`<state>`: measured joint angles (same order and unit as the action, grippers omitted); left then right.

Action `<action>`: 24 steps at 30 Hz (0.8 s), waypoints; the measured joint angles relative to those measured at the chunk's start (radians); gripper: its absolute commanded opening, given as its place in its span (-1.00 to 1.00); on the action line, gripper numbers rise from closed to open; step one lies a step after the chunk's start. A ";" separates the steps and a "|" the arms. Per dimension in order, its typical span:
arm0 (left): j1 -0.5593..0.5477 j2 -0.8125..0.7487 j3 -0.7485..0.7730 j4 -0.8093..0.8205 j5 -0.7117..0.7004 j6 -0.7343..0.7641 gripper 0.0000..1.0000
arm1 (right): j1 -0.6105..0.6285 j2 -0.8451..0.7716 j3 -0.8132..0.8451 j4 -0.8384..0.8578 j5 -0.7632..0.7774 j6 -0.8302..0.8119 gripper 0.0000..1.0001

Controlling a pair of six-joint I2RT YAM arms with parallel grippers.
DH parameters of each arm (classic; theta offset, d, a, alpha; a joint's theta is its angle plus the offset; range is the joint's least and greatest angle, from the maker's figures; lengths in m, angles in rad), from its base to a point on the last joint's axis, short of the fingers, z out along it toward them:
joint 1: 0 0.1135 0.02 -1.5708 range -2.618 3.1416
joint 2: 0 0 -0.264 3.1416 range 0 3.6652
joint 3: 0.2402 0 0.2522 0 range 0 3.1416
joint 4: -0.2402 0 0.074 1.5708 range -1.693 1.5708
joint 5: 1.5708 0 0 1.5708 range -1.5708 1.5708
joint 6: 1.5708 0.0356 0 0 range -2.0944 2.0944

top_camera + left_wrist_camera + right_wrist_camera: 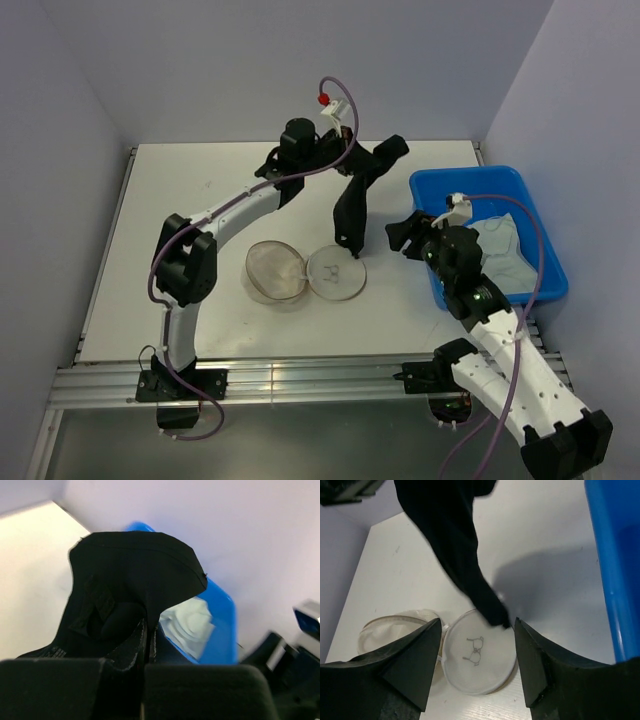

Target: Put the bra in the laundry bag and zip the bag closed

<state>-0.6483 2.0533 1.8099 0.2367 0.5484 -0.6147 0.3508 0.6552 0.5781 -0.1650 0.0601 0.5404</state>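
A black bra (pixel 352 200) hangs from my left gripper (pixel 345 150), which is shut on its upper part above the middle of the table. Its lower tip touches the far edge of the laundry bag's round lid (pixel 336 273). That lid lies flat, flipped open to the right of the cream mesh laundry bag (pixel 275 272). The left wrist view has the bra (pixel 135 580) pinched between the shut left gripper (pixel 150 640). My right gripper (pixel 477 622) stands open and empty above the lid (pixel 479 652), right of the bra (pixel 455 545) and the bag (pixel 395 630).
A blue plastic bin (pixel 540 240) stands at the table's right edge with pale cloth (pixel 500 245) inside; my right gripper (pixel 408 232) hovers just left of it. The bin also shows in the wrist views (pixel 220 620) (pixel 612 555). Grey walls enclose the table.
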 measured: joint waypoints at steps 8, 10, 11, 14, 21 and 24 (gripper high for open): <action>0.000 -0.099 -0.176 0.109 0.138 -0.113 -1.00 | -0.018 0.133 0.079 0.055 -0.077 -0.066 0.59; 0.000 -0.163 -0.238 0.156 0.164 -0.141 -1.00 | -0.078 0.131 0.093 0.078 -0.177 -0.077 0.64; 0.000 -0.201 -0.269 0.191 0.177 -0.160 -1.00 | -0.119 0.129 0.096 0.105 -0.233 -0.072 0.66; 0.000 -0.322 -0.348 0.313 0.208 -0.231 -1.00 | -0.249 0.119 0.097 0.201 -0.382 -0.043 0.76; 0.000 -0.438 -0.372 0.669 0.271 -0.528 -1.00 | -0.330 0.145 0.097 0.447 -0.710 0.046 0.88; -0.005 -0.439 -0.391 0.784 0.291 -0.648 -1.00 | -0.330 0.160 0.097 0.565 -0.838 0.103 0.89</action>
<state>-0.6533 1.6146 1.4189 1.0206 0.8394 -1.2625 0.0208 0.8154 0.6746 0.3996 -0.7780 0.6434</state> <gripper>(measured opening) 0.027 0.941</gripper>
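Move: Some 15 cm back, 23 cm left and 28 cm below the left hand, which already holds the black bra, lies the open laundry bag; its round lid is 15 cm back, 8 cm left and 29 cm below that hand. For the right hand, the hanging bra's middle is about 9 cm ahead, 7 cm left, 1 cm higher; the lid lies level with that hand, 13 cm left, 20 cm down, and the blue bin 7 cm ahead, 27 cm right, 17 cm down. Hoisting the pinched bra, the left hand draws back about 19 cm, then also climbs as far and swings left, its fingers tipping up and turning clockwise. The right hand rises some 12 cm beside the hanging cloth, turning about 30 degrees counter-clockwise and tilting up as its half-open fingers spread almost fully; contact with the cloth can't be seen. ##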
